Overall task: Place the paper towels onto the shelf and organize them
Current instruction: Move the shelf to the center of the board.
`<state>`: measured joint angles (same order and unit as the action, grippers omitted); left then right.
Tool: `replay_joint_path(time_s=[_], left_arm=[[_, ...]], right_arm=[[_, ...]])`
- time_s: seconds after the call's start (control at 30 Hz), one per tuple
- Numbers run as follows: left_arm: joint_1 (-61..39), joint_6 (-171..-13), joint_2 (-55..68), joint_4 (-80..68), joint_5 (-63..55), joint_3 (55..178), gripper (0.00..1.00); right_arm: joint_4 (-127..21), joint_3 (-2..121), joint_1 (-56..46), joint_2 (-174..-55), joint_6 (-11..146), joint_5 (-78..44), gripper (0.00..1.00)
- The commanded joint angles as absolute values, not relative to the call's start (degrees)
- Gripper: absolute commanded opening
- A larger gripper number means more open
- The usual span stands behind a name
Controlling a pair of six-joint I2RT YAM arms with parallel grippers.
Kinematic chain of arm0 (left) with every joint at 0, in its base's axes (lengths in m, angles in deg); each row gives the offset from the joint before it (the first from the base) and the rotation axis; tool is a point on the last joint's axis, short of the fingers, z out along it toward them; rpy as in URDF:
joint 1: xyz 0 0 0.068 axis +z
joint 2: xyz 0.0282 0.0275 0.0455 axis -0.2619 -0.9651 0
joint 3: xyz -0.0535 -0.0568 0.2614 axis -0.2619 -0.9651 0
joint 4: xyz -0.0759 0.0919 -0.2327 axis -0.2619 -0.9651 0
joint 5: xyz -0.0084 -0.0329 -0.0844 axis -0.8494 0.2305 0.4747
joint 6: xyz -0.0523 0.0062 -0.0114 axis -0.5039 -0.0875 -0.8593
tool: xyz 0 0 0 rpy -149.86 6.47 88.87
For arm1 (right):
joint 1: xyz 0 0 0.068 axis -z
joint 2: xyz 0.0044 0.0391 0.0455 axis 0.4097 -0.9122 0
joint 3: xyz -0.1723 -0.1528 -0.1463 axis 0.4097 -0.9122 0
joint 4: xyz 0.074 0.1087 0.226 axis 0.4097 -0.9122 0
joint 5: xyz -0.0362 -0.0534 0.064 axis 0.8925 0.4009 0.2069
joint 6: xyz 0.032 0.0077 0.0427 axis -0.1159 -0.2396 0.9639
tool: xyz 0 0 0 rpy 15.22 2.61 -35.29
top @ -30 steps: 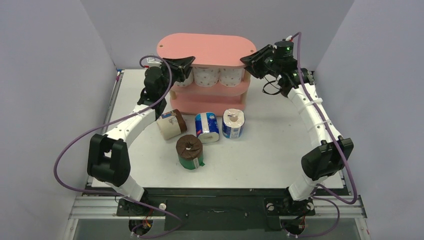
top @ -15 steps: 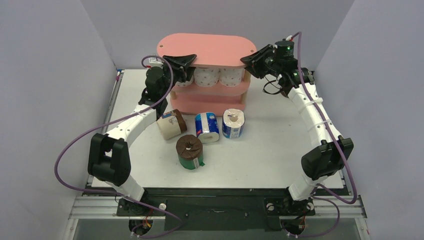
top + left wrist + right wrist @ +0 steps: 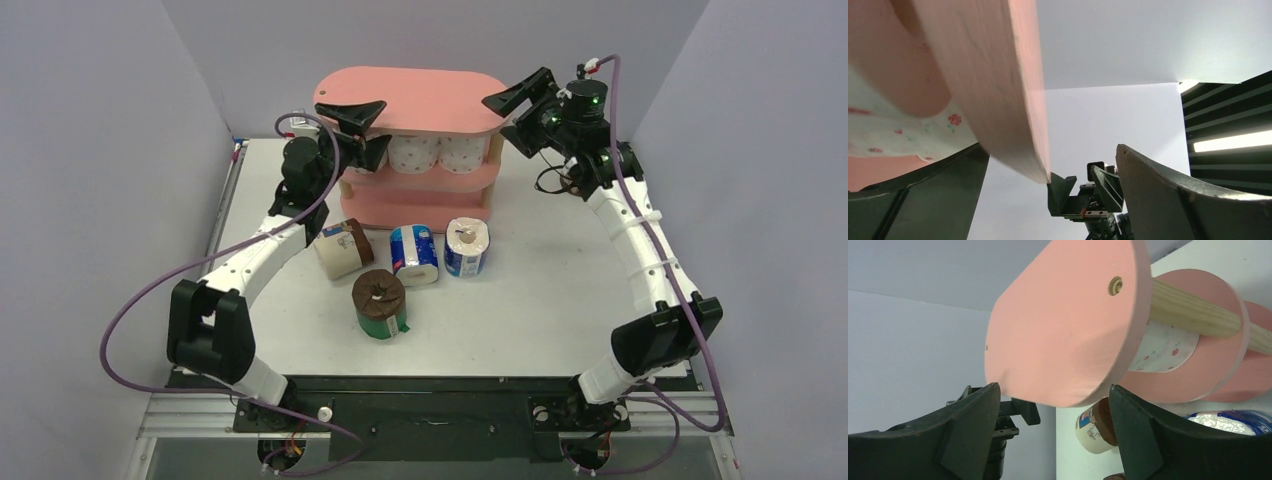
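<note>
The pink shelf [image 3: 410, 95] stands at the back of the table, with three white pink-dotted paper towels [image 3: 413, 152] on its middle tier. My left gripper [image 3: 375, 122] is open, its jaws straddling the left end of the top board [image 3: 1018, 85] without closing on it. At the right end, my right gripper [image 3: 500, 115] is open around the board [image 3: 1068, 325] too. Four paper towels rest on the table: a beige one [image 3: 338, 247], two blue-and-white ones [image 3: 414, 254] [image 3: 467, 246] and a brown-and-green one [image 3: 380, 303].
A wooden post [image 3: 1193, 312] of the shelf runs between its boards near my right gripper. Grey walls close in the table on three sides. Both arms reach along the table's left and right sides toward the shelf.
Both grippers, shut at the ends of the top board before, have opened. The right wrist has lifted and drawn slightly outward. The shelf and rolls have not moved.
</note>
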<state>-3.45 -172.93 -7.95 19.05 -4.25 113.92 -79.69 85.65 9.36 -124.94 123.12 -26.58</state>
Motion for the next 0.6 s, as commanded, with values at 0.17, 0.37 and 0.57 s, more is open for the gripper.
replay_joint_path(time_s=[0.17,0.37,0.57], left_arm=[[-0.5,-166.4,10.8,9.0,-3.2,103.7,0.96],[-2.5,-148.1,26.3,-17.3,-10.7,101.9,0.96],[-8.2,-132.9,38.7,-34.2,-27.0,98.5,0.96]], right_arm=[[-72.1,72.8,9.7,-109.4,119.0,-30.4,0.80],[-74.3,56.3,6.6,-96.5,108.6,-26.3,0.80],[-82.8,45.3,-6.0,-89.9,97.1,-0.9,0.75]])
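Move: The middle of the shelf's top board lies about 6 cm ahead of the left hand and 8 cm to its right, about level. From the right hand it is some 7 cm ahead, 18 cm left and 3 cm lower. On the table some 31 cm below the left hand, the cream roll lies 11 cm back and 10 cm left, the blue lying roll 12 cm back and 8 cm right. The standing blue roll is about 10 cm back, 5 cm left and 33 cm below the right hand. Already open around the front edge of the shelf's top board, both grippers come free of it and draw back, staying open. The left backs off level about 16 cm while swinging outward to its left, rolling some 25 degrees with its left side rising; the right lifts slightly first, then sinks well below its start as it backs away, its left side tipping down. ##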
